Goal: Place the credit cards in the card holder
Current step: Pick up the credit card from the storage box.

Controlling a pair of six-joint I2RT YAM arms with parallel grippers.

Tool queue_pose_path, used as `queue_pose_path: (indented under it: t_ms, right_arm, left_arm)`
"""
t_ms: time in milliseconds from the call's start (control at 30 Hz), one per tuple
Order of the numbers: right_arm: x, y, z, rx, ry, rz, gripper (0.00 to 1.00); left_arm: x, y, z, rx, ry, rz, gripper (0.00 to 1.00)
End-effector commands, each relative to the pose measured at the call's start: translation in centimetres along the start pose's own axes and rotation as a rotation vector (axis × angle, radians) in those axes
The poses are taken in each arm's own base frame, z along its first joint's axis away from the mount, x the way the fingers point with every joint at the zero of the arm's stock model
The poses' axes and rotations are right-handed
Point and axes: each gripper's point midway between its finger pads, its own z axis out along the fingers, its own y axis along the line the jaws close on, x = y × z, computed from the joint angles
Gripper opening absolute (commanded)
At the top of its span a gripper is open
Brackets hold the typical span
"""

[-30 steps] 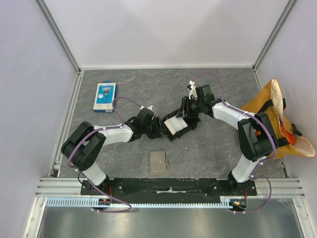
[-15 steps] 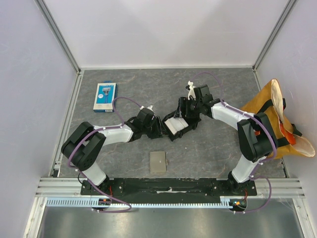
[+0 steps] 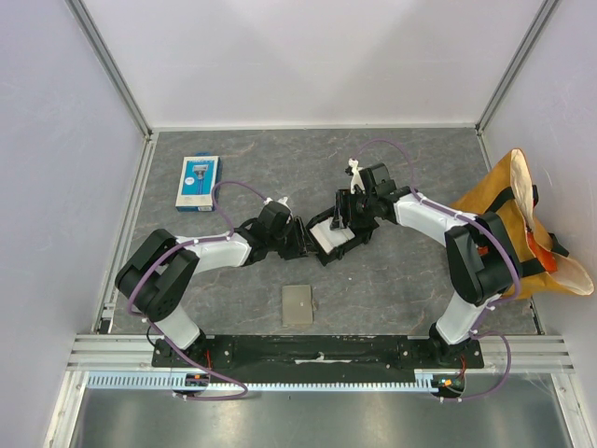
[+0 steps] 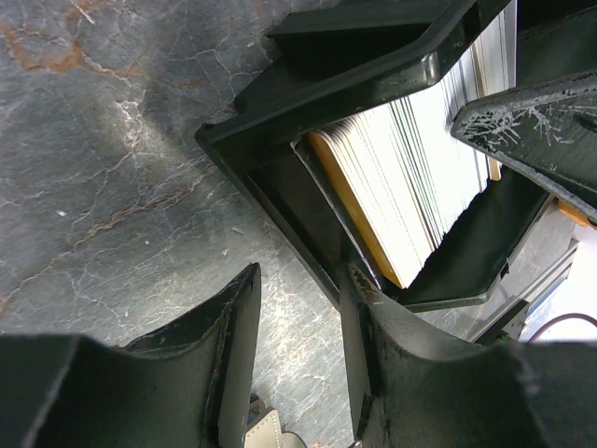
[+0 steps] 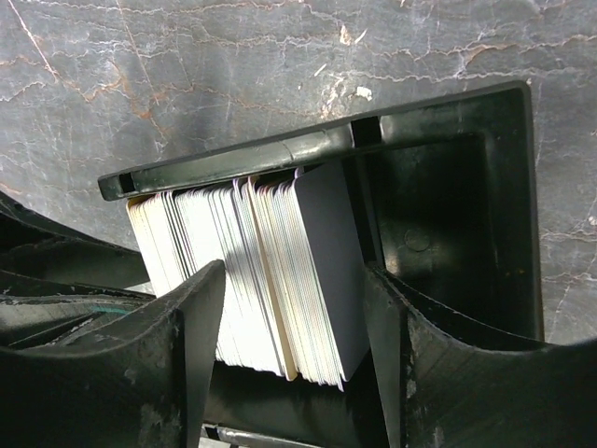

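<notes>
The credit cards [image 5: 280, 280] stand on edge as a thick stack, mostly white with a dark grey one at the right end, in a black tray [image 5: 448, 215]. My right gripper [image 5: 291, 308] is open and straddles the stack's right part, with a thin gap between the grey card and the right finger. In the top view the cards [image 3: 328, 233] sit mid-table between both grippers. My left gripper [image 4: 298, 289] is open at the tray's [image 4: 308, 103] left end, its right finger against the wall and bare table between its fingers. The card holder [image 3: 298, 304] lies flat and closed, nearer the arm bases.
A blue-and-white retail pack [image 3: 198, 181] lies at the far left. An orange bag [image 3: 522, 219] slumps over the right edge beside the right arm. Metal rails border the table on the left and front.
My right gripper has shifted slightly left over the tray and its jaws now stand wider around the cards. The left arm, the tray and the card holder have not moved.
</notes>
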Motion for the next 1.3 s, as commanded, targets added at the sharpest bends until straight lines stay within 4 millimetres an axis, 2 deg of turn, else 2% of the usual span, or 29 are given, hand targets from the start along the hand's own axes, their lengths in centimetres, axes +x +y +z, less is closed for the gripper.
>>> queue_pose_path:
  t_ms: [0, 267, 567, 967, 1167, 1200, 1267]
  right_arm:
    - [-2.5, 2.0, -2.0, -0.055, -0.070, -0.020, 0.66]
    - [-2.3, 2.3, -2.6, -0.054, -0.074, -0.010, 0.64]
    - [-2.1, 2.4, -2.7, -0.065, -0.066, -0.008, 0.45]
    - [-2.2, 2.6, -3.0, -0.077, -0.068, -0.002, 0.40]
    - [-2.0, 2.1, -2.5, -0.068, -0.058, 0.008, 0.30]
    - [-2.0, 2.0, -2.4, -0.066, -0.056, 0.008, 0.30]
    - [-2.2, 2.0, -2.4, -0.059, -0.061, 0.008, 0.39]
  left_arm:
    - [-1.0, -0.8, 0.0, 0.019, -0.016, 0.024, 0.45]
    - [-1.0, -0.8, -0.3, 0.019, -0.019, 0.026, 0.45]
    - [-1.0, -0.9, -0.2, 0.022, -0.014, 0.024, 0.45]
    - [-1.0, -1.0, -0.1, 0.025, -0.010, 0.023, 0.45]
    - [-1.0, -1.0, 0.0, 0.025, -0.007, 0.024, 0.45]
    - [-1.0, -1.0, 0.0, 0.025, -0.007, 0.024, 0.45]
    - [-0.9, -1.0, 0.0, 0.025, -0.005, 0.024, 0.45]
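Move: The credit cards at the outer end of the stack in the storage box lie almost under the right hand, some 1 cm to its right and 2 cm below, between its open fingers. The rest of the stack sits about 2 cm left and 1 cm back, and the box's empty end about 5 cm right and 2 cm ahead. The left gripper is about 10 cm left and 6 cm back; from it those end cards lie some 12 cm right and 5 cm ahead. From astride the end cards, the right hand lifts about 2 cm almost straight up, with a short halt partway and hardly any tilt, while its fingers narrow from about two-thirds open to about a third, their tips coming clear above the gap where the standing stack ends. The left hand stays put at the box's near-left wall with its fingers still about half open. ##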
